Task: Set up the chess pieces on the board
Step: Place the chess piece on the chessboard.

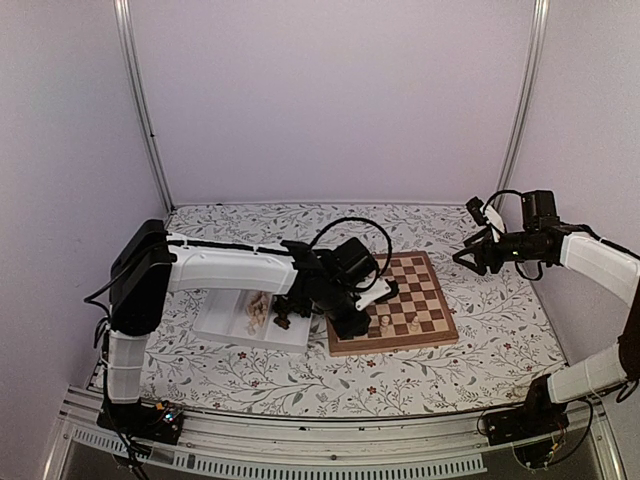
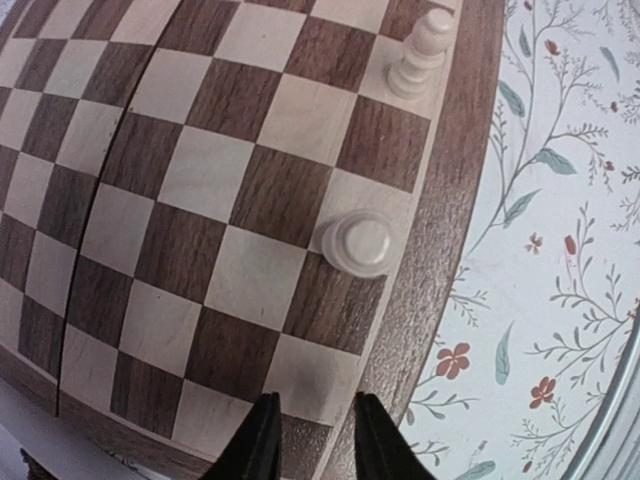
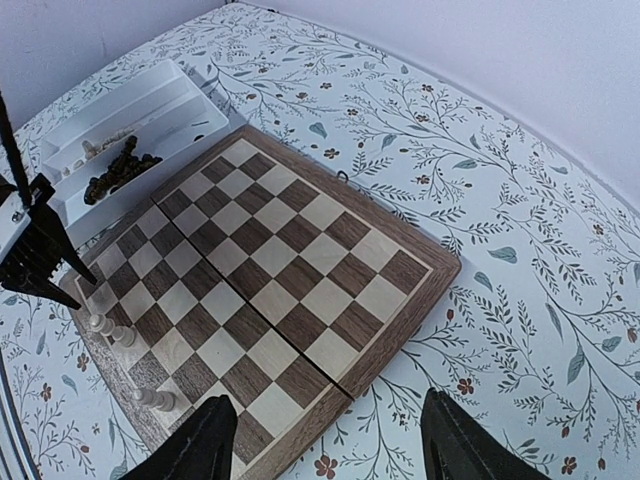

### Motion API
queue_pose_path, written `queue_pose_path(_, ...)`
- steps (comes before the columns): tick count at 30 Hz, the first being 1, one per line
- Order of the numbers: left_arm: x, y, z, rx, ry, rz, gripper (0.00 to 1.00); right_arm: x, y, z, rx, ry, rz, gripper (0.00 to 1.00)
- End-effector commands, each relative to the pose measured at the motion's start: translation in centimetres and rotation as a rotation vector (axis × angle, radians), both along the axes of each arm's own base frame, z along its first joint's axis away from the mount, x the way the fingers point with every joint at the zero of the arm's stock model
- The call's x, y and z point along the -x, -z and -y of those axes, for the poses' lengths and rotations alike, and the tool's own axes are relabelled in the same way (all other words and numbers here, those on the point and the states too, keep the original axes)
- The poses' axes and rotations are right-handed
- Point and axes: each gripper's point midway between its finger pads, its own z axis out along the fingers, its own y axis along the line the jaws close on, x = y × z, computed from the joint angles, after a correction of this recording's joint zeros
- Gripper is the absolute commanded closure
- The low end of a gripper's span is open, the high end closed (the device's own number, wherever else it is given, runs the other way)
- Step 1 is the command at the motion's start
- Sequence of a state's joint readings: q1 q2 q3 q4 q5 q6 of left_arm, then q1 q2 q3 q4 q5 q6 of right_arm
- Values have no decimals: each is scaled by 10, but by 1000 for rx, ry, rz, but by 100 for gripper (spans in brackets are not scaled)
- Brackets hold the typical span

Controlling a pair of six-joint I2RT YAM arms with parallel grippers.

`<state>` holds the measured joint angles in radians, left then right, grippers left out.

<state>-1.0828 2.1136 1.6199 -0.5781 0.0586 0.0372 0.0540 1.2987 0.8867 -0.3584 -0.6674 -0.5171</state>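
Observation:
The board [image 1: 420, 280] lies right of centre on the floral cloth. Cream chess pieces [image 1: 385, 323] stand in its near edge row. My left gripper [image 1: 355, 318] hangs low over the board's near left corner. Seen from the left wrist, its fingers [image 2: 265, 440] are slightly apart with nothing between them, just short of a cream piece [image 2: 357, 242]; a further one [image 2: 420, 55] stands along the same edge of the board [image 2: 230, 180]. My right gripper [image 1: 478, 255] hovers open and empty, high beyond the board's right side [image 3: 290, 240].
A white two-compartment tray [image 1: 215, 328] sits left of the board, holding loose cream pieces [image 1: 258, 310] and dark pieces [image 1: 283, 320]. The right wrist view shows the same tray [image 3: 150, 95] with dark pieces [image 3: 120, 170]. Walls enclose the table.

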Motion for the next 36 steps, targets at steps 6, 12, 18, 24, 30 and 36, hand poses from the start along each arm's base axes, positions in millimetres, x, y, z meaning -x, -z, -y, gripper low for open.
queue_pose_path(6,3,0,27,107,40,-41,89,3,9,-2,0,-18,-26,34)
queue_pose_path(12,3,7,35,113,45,-62,90,1,11,-2,1,-18,-32,34)
queue_pose_path(18,-1,14,38,107,41,-58,92,2,12,-2,2,-19,-37,35)
queue_pose_path(24,-5,17,44,111,42,-52,95,2,13,-2,3,-20,-38,35)
queue_pose_path(30,-4,18,47,114,54,-58,96,2,13,-2,3,-21,-40,35)
queue_pose_path(36,-3,20,47,113,62,-67,96,2,15,-3,3,-23,-49,35)
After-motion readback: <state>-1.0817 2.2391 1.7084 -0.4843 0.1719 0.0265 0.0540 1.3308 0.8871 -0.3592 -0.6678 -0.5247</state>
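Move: The placed chess piece stands about 5 cm to the left hand's right, 1 cm ahead and some 3 cm below. Another pale piece is about 12 cm to this hand's right and 1 cm ahead, equally low; the dark pieces in the tray lie roughly 16 cm left and 5 cm ahead. From the right hand the placed piece is about 10 cm back, 13 cm left and 15 cm below. The left hand closes its slightly open fingers and goes right about 4 cm, sinking 2 cm, towards the placed piece. ##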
